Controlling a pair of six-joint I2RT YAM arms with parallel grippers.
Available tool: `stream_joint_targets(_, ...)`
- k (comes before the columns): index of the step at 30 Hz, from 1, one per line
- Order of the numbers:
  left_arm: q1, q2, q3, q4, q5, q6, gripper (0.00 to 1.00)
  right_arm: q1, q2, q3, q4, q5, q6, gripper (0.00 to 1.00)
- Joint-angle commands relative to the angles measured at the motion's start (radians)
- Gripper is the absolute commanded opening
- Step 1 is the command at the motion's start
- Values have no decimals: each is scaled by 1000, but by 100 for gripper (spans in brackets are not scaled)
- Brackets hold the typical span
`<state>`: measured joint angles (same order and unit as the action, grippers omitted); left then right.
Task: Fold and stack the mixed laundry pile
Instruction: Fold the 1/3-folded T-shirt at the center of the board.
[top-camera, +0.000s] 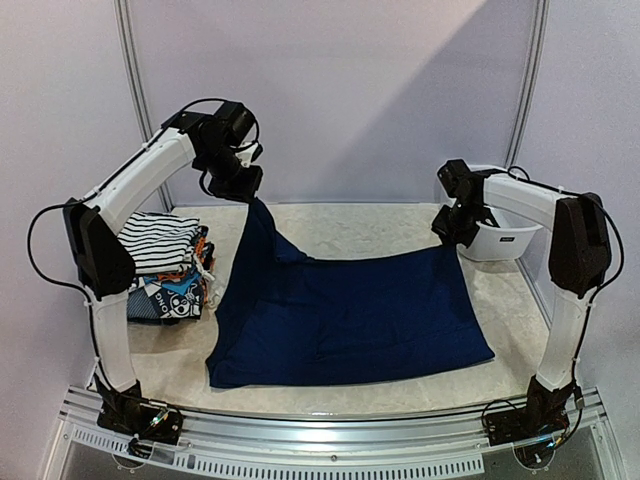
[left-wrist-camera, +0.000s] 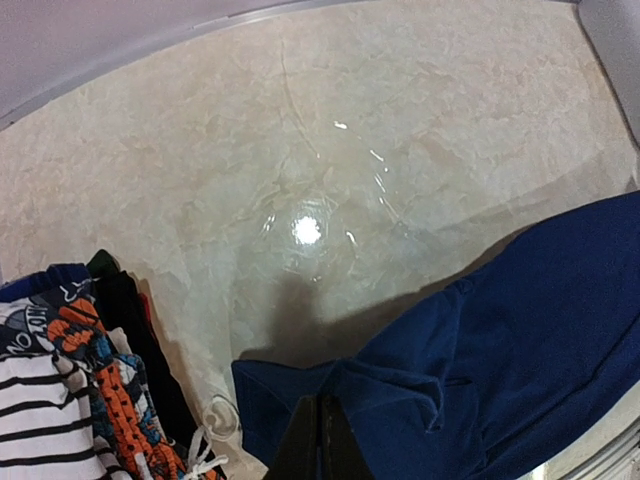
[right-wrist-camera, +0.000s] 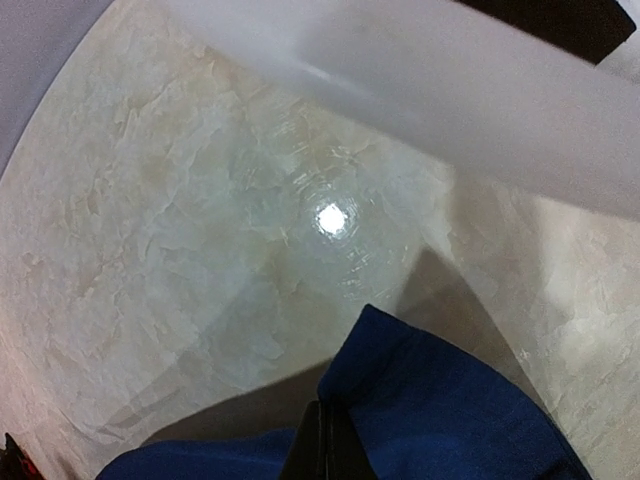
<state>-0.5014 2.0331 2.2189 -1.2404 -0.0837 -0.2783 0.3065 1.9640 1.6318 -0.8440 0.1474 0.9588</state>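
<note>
A navy blue garment (top-camera: 350, 310) lies spread across the middle of the table, with both far corners lifted off it. My left gripper (top-camera: 243, 188) is shut on the far left corner, holding it high so the cloth hangs in a steep fold. In the left wrist view the gripper (left-wrist-camera: 322, 402) pinches bunched navy cloth (left-wrist-camera: 520, 340). My right gripper (top-camera: 456, 228) is shut on the far right corner, held lower. The right wrist view shows that gripper (right-wrist-camera: 334, 408) closed on the navy corner (right-wrist-camera: 450, 420). A folded stack (top-camera: 165, 265) sits at the left, striped piece on top and cartoon print beneath.
A white tub (top-camera: 497, 237) stands at the back right, just behind my right gripper; its rim (right-wrist-camera: 450, 90) fills the top of the right wrist view, with a black (right-wrist-camera: 560, 20) label on its outside. The folded stack (left-wrist-camera: 60, 390) lies close beside the left arm. The back wall runs just behind the table.
</note>
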Motion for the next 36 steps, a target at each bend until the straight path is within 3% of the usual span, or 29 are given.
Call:
stream_joint_targets(1,-29,-83,-63,-39,53,-89,0,-6,-74,-63,1,-1,-12,0)
stream_joint_targets(20,-68,-396,-537,49,342,-399,0,-3,-255,-309,2,-14,-15,0)
stream_joint_targets(36,-106,-588,-905,189,473,-589,0,9,-333,-485,24,-14,4,0)
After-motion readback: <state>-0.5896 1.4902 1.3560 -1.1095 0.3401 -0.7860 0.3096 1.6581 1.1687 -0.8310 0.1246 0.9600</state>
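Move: My left hand holds the far left end of the navy T-shirt; its near left corner, where the fold is headed, lies about 29 cm back, 11 cm to the left and 23 cm below. The clothes stack stands some 27 cm to the left of that hand and 5 cm back. My right hand pinches the far right corner; the shirt's near right corner is about 25 cm back and 9 cm to the right, 11 cm lower. The white basket stands some 10 cm ahead and 14 cm to the right of my right hand. With both grippers kept shut on the far edge, I draw it back over the shirt towards the near edge. My left hand leads, coming back about 20 cm and sinking some 6 cm, mostly late, its wrist tilting so the fingers swing from leaning forward to pointing down and inward. My right hand follows about 11 cm back, easing a little right and down, its wrist tipping only slightly. ##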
